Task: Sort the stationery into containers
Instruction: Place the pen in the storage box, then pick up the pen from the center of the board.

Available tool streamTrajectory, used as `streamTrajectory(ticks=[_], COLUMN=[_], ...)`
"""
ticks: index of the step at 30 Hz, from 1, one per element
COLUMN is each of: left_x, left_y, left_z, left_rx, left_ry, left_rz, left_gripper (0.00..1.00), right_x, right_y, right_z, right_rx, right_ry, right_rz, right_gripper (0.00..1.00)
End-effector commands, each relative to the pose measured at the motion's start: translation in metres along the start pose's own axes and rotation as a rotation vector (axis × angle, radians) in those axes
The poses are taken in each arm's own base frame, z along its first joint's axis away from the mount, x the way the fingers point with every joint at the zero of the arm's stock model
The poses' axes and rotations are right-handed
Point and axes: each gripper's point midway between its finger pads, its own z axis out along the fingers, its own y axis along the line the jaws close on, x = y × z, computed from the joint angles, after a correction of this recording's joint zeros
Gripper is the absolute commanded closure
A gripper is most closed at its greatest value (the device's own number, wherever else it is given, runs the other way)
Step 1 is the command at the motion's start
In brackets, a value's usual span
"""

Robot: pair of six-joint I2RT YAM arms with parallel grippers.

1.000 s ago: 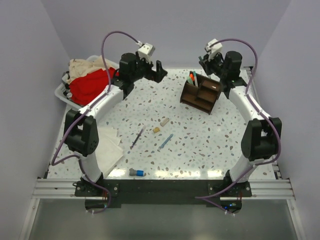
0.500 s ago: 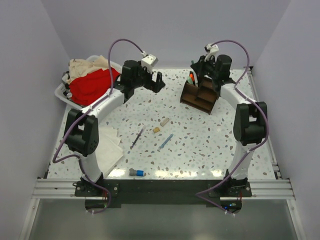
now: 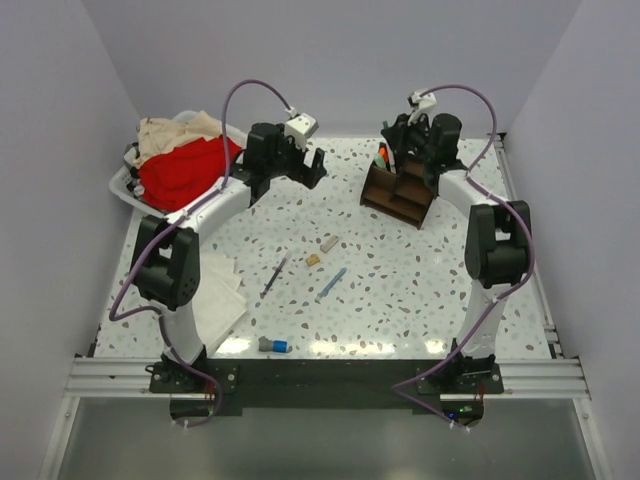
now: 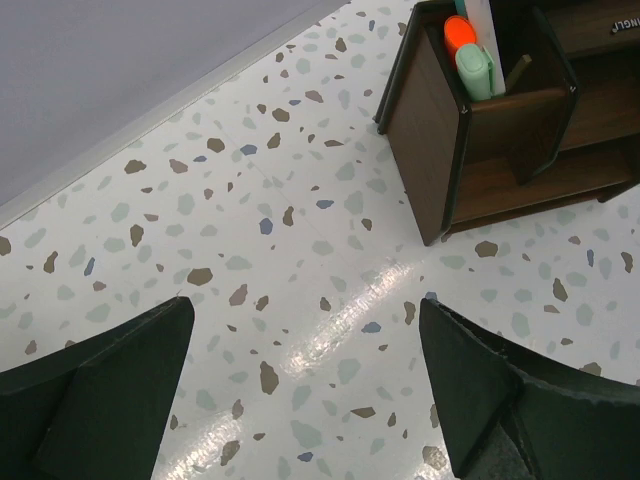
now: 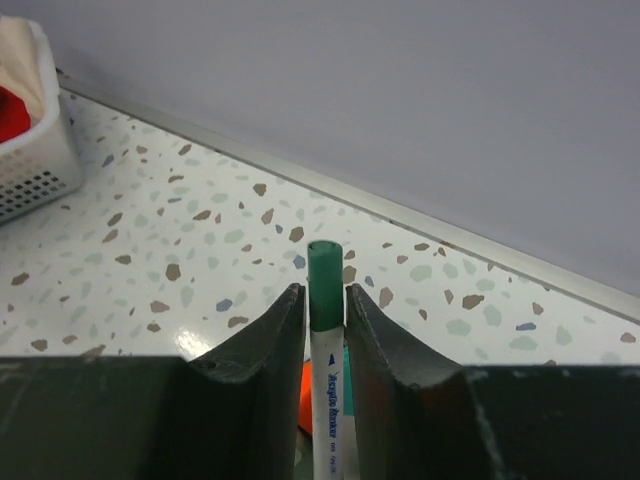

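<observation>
The dark brown wooden organizer (image 3: 402, 190) stands at the back right and also shows in the left wrist view (image 4: 480, 130). An orange highlighter (image 4: 460, 30) and a pale green marker (image 4: 476, 70) stand in its tall compartment. My right gripper (image 3: 396, 146) hovers over that compartment, shut (image 5: 324, 290) on a white marker with a green cap (image 5: 324, 265), held upright. The orange highlighter (image 5: 306, 400) shows just below it. My left gripper (image 3: 314, 165) is open (image 4: 305, 305) and empty above bare table, left of the organizer. Two tan erasers (image 3: 328, 243) (image 3: 313, 260), a black pen (image 3: 275, 273) and a blue pen (image 3: 331, 284) lie mid-table, and a grey-blue stub (image 3: 273, 345) at the front edge.
A white basket (image 3: 122, 183) with red and beige clothes sits at the back left; its corner shows in the right wrist view (image 5: 35, 160). A white folded cloth (image 3: 218, 292) lies at the front left. The back wall runs close behind both grippers.
My right arm has moved slightly left and down, lowering its gripper over the organizer's tall compartment. My left gripper has moved down.
</observation>
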Motion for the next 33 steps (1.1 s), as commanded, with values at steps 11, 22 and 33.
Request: streamTrajectory(ticks=[11,22,33], left_x=[-0.018,0.01,0.023], left_y=[0.005,-0.008,0.094], left_z=[-0.021,-0.072,-0.149], left_rx=[-0.054,-0.034,-0.321], left_ry=[-0.065,0.042,0.032], left_rz=[0.074,0.184,-0.047], left_gripper=[0.0,0.0,0.0], right_x=[-0.062,-0.04,0.107], right_y=[0.006,0.108,0.203], right_z=[-0.044,-0.145,-0.22], right_rx=[0.07,-0.347,-1.0], right_ry=[-0.113,0.219,0.676], right_rz=[-0.102,-0.369,-1.045], right_gripper=[0.48,0.39,0.3])
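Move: The right hand has the upright pen between its loosening fingertips, over the left rear slot of the storage box, whose middle lies about 7 cm back, 6 cm right and 13 cm below. The orange highlighter stands in that slot about 2 cm back, 1 cm left and 8 cm below the hand; the small eraser lies some 23 cm back, 13 cm left. From the left hand, the box is about 24 cm right, 3 cm ahead. The right hand first sinks nearly 4 cm into the slot's mouth as its fingers go on opening and let go of the pen, then rises some 16 cm clear and sweeps back about 25 cm and left, dropping again towards the eraser with the wrist rolling left side down and swinging counter-clockwise. The left hand, empty and open, draws back a little, then swings about 13 cm left towards the basket. ##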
